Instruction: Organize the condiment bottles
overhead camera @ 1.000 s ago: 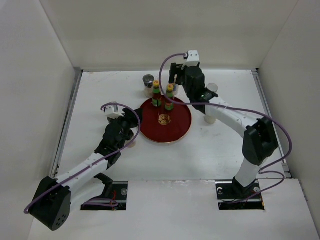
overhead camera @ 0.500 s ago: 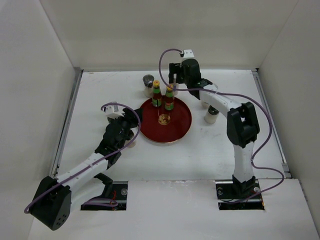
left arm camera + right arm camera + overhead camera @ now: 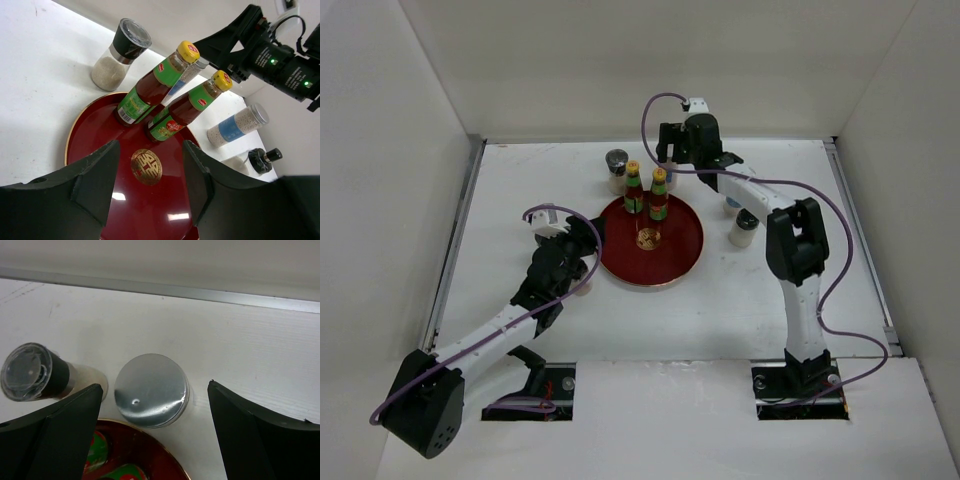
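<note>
Two dark sauce bottles with yellow caps (image 3: pixel 633 190) (image 3: pixel 659 195) stand at the back of the round red tray (image 3: pixel 670 262). My right gripper (image 3: pixel 668 158) hangs open just behind the tray. In the right wrist view, the right gripper (image 3: pixel 155 385) has its jaws wide on either side of a silver-capped shaker (image 3: pixel 150 390) without touching it. A dark-lidded jar (image 3: pixel 617 165) stands left of that shaker. My left gripper (image 3: pixel 150 145) is open over the tray's left part (image 3: pixel 100 135), nothing between its fingers. Both sauce bottles (image 3: pixel 150 90) (image 3: pixel 187 107) lie ahead of it.
Right of the tray, a blue-banded shaker (image 3: pixel 235 127) and a dark-lidded jar (image 3: pixel 742 232) stand partly under the right arm. Another small jar (image 3: pixel 583 288) shows beneath the left arm. White walls close in the table on three sides.
The right gripper has opened wider and shifted back from the sauce bottles to over the shaker behind the tray, its elbow swinging in. The left arm has not moved.
</note>
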### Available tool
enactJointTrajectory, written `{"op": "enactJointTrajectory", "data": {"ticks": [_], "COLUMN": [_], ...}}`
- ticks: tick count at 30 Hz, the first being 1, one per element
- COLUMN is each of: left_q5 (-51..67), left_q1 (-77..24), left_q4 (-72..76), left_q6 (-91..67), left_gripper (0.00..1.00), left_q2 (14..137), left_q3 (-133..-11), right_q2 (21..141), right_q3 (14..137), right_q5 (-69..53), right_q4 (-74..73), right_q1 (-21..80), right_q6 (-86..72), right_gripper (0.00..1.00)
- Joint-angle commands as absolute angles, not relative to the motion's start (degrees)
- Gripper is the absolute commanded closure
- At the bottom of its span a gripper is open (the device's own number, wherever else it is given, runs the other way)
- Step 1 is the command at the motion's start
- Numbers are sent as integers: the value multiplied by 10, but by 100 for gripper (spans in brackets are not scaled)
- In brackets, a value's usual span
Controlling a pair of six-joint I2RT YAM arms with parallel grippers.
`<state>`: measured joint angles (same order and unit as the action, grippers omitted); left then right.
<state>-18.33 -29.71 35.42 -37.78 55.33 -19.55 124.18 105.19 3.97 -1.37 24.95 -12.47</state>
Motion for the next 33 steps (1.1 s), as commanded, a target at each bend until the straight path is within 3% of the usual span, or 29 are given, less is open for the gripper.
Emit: {"op": "enactJointTrajectory", "data": {"ticks": [1, 8, 17, 24, 33], "left_q5": [-178, -178, -178, -174, -170], "left_q1": [-293, -290, -286, -283, -283], "left_q4": [388, 388, 388, 389, 383], "left_q6": [-381, -381, -384, -388, -390], "left_gripper": [49, 49, 49, 49, 49], "left_q2": [547, 549, 552, 559, 546], "left_q3": [-200, -200, -198, -198, -207], "right_q2": [1260, 1281, 1273, 1195, 1012], "right_q3": [1088, 1107, 1087, 999, 825], "right_q5": [27, 32, 82, 110, 130], "right_q4": [-18, -28, 27, 96, 180], "right_q1": [246, 248, 240, 239, 238], "right_q6": [-134, -129, -140, -143, -171], "right_gripper": [7, 8, 30, 42, 44]}}
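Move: The silver-lidded seasoning jar stands almost under the right hand's open fingers, about 1 cm ahead, its middle some 6 cm below. From this hand, the nearer sauce bottle on the red plate is roughly 5 cm back and 2 cm left, the other bottle 4 cm back and 8 cm left. A pepper grinder is level and 11 cm left; a second jar is 4 cm back, 14 cm right. From the left hand, the silver-lidded jar is about 24 cm ahead and 17 cm right, 8 cm lower. The silver-lidded jar is pinched near its top between the right hand's pads: the hand sinks about 3 cm over it, edging forward, and the fingers close until they stop on it. Keeping that grip, the hand carries it back and to the right, about 6 cm back and 4 cm right, away from the grinder, rising at the end while turning slightly clockwise. ##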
